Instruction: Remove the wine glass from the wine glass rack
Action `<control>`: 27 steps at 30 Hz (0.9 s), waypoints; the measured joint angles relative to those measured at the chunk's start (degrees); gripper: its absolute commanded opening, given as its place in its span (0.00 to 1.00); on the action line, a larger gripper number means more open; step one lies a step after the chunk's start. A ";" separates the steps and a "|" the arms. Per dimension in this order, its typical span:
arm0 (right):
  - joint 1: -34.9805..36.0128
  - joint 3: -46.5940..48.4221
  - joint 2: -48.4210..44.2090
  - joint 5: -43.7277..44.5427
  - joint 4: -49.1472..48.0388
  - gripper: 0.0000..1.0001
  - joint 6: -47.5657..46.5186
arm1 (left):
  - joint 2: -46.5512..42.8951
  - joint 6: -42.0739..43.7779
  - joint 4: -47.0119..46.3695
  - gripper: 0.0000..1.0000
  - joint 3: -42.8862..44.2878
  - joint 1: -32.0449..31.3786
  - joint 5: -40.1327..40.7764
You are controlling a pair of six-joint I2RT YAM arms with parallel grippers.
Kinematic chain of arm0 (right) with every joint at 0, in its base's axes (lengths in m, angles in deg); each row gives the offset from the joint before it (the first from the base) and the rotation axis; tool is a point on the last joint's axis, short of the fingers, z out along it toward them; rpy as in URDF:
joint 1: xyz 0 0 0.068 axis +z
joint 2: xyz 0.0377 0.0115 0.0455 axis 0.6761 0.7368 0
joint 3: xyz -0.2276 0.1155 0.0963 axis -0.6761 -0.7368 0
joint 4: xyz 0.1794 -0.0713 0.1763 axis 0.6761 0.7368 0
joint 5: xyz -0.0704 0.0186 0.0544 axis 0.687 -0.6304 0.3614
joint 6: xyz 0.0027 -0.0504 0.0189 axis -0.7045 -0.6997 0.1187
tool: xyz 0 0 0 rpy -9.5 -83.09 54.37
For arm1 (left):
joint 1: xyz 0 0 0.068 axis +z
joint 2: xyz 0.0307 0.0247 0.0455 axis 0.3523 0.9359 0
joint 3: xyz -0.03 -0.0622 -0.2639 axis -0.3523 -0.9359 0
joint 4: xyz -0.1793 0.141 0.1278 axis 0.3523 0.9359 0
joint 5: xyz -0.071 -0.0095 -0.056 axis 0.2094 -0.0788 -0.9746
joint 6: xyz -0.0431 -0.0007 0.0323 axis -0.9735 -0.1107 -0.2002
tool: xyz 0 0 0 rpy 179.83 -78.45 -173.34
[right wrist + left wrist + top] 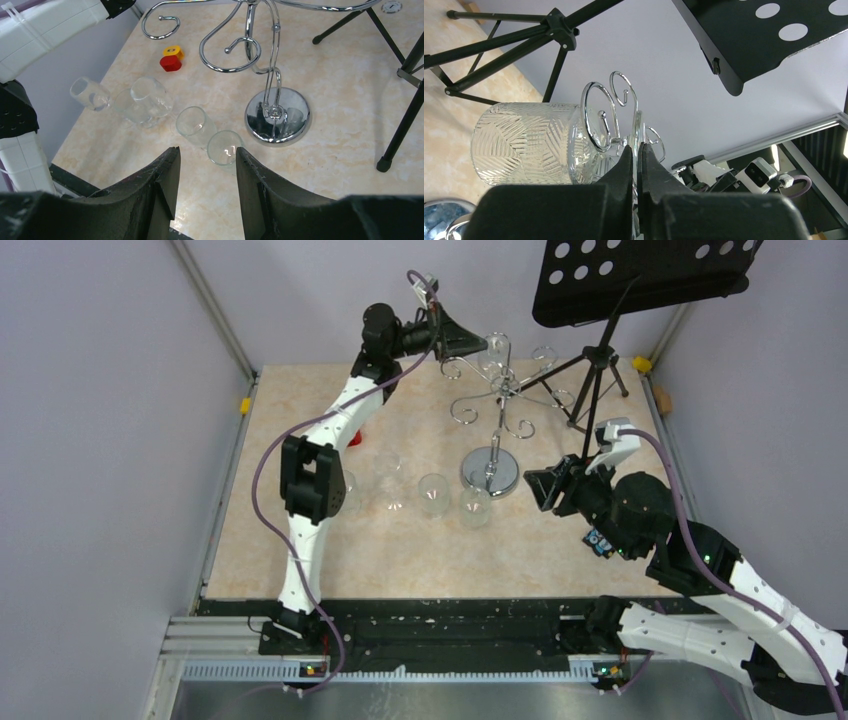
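Note:
The wine glass [524,145], with a leaf-cut bowl, hangs tilted among the curled chrome arms of the wine glass rack [594,120]. My left gripper [637,149] is shut on the glass's thin foot, which shows edge-on between the fingertips. From above, that gripper [476,342] is raised at the rack's top [500,390], beside the glass [495,350]. My right gripper [206,160] is open and holds nothing. It hovers high, just right of the rack's disc base [490,472], which also appears in the right wrist view [300,122].
Several clear glasses [433,492] stand in a row left of the rack base, one [224,147] in view between my right fingertips. A red and yellow block [171,58] lies further left. A black tripod music stand [640,280] overhangs the back right, with its legs [400,125] on the table.

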 measured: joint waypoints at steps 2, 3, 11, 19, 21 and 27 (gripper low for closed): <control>0.00 0.00 0.00 0.00 -0.02 0.46 -0.02 | -0.37 0.00 0.02 0.00 -0.44 0.26 -0.74; 0.00 0.00 0.00 0.00 -0.04 0.46 -0.02 | -0.59 -0.02 0.04 0.00 -0.70 0.39 -0.96; 0.00 0.00 0.00 -0.68 -0.07 0.62 0.15 | -2.84 0.00 -0.44 0.00 -3.80 2.64 -1.73; 0.00 -0.90 -1.01 -2.43 -2.23 0.72 0.11 | -5.20 -0.26 -1.44 0.00 -6.29 6.64 -1.29; 0.00 -1.16 -1.46 -2.75 -2.43 0.72 -0.02 | -5.57 -0.48 -1.92 0.00 -6.51 7.65 -1.05; 0.00 -1.18 -1.88 -3.10 -3.30 0.69 0.00 | -9.11 -0.74 -3.06 0.00 -11.98 10.69 -0.31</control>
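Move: The left hand already pinches the foot of the upside-down wine glass, whose middle hangs about 3 cm to its right and 8 cm below. Open space lies about 10 cm left and 3 cm ahead. At about hand height, the far hook is some 3 cm right and level, the left hook about 6 cm left and 6 cm back. From the right hand the glass is some 27 cm ahead, 8 cm left and 5 cm lower. Keeping its shut pinch on the glass's foot, the left hand draws the glass out of the far hook to the left, slowly at first and then faster, about 10 cm in all. It edges some 3 cm forward in the later part, passing beyond the left hook and turning about 10 degrees counter-clockwise. The empty right hand opens its fingers wider, almost in place. ##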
